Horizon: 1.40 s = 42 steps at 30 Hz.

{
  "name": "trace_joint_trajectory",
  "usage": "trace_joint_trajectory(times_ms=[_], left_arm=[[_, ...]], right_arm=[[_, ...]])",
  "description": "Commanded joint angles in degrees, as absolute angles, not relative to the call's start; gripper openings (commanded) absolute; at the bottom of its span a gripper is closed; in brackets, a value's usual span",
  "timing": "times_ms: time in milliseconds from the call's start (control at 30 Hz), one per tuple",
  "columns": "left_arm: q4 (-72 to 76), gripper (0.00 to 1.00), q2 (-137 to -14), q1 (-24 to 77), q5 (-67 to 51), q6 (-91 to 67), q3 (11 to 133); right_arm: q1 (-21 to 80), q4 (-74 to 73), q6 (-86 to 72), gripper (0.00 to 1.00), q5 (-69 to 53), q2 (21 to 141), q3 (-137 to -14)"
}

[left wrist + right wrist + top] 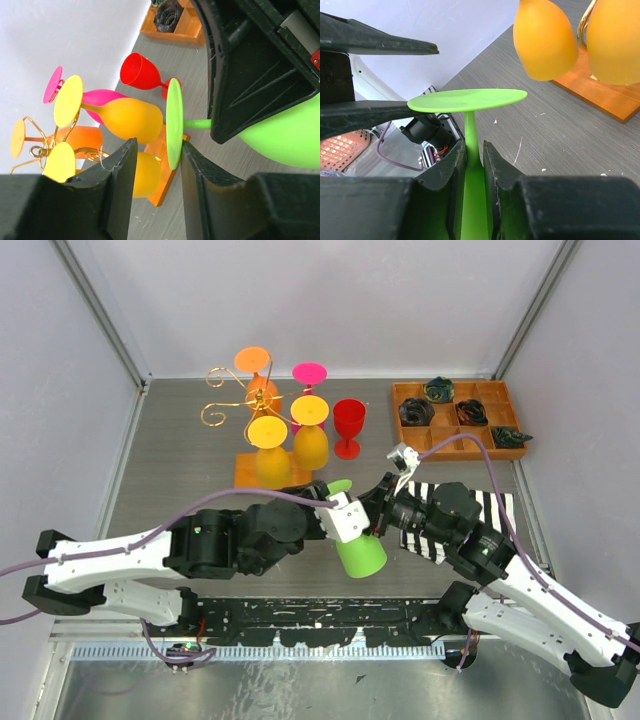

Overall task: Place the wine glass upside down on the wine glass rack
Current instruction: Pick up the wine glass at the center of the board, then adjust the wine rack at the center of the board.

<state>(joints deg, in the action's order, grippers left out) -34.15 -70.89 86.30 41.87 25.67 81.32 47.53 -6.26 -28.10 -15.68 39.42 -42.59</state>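
Observation:
The green wine glass [362, 554] hangs over the table in front of the rack, with its foot [174, 122] toward the rack. My right gripper [474, 147] is shut on its stem [471, 131] just under the foot. My left gripper [157, 145] is open; the foot's edge sits between its fingers, against the right finger [192, 157] and apart from the other one. The wine glass rack [226, 402] of gold wire on an orange wooden base [248, 473] stands at the back left. Orange, pink and yellow glasses hang on it upside down.
A red glass [348, 426] stands upright just right of the rack. A compartmented wooden tray [497, 391] with dark items is at the back right. A black-and-white striped cloth [500, 506] lies under the right arm. Grey walls close both sides.

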Motion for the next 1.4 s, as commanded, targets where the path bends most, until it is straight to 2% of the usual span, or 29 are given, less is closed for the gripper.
trace_joint_trajectory(times_ms=[0,200,433,567,767,1000,1200,1367], left_arm=[[-30.67,0.48,-65.94,85.96,41.31,23.77,80.65],[-30.71,0.53,-62.45,85.95,37.56,21.5,80.1],[-29.76,0.55,-59.66,83.17,39.56,20.7,80.95],[-34.42,0.56,-60.42,73.07,34.18,16.37,86.39],[-41.09,0.63,-65.07,59.4,29.35,12.35,96.14],[-48.57,0.68,-72.21,45.8,17.17,9.94,106.01],[-51.86,0.69,-79.28,37.07,8.55,6.53,109.24],[-51.5,0.68,-82.71,34.14,9.44,4.08,110.7]], right_arm=[[47.62,-9.23,-27.41,0.01,-12.4,38.0,-43.12],[47.61,-9.49,-27.42,0.01,-11.66,37.46,-42.98],[47.55,-9.58,-27.1,0.01,-10.99,37.36,-42.89],[47.57,-9.45,-27.57,0.01,-11.05,36.89,-42.5],[47.58,-9.86,-27.95,0.01,-10.9,35.65,-41.84],[47.55,-10.81,-28.39,0.01,-11.3,34.91,-41.87],[47.62,-11.93,-28.63,0.01,-11.07,33.78,-41.59],[47.59,-12.22,-28.82,0.0,-11.07,33.25,-41.16]])
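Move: The wine glass rack's centre is about 23 cm ahead, 14 cm left and a few cm below my left hand. Of that centre, the near yellow glass hangs some 8 cm back and 2 cm right, the right yellow glass 4 cm back and 10 cm right, both about 7 cm lower. From my right hand, already holding the upside-down green glass by its stem, the rack centre is roughly 24 cm ahead and 17 cm left, nearly level. My left hand, already loosened at the green glass's foot, backs off up and left about 5 cm each way, opens wider, then swings forward and left over the yellow glasses towards the rack's centre, turning some 30 degrees counter-clockwise and ending in a dip of over 6 cm. My right hand keeps its pinch on the stem, easing about 2 cm right and 2 cm down. ##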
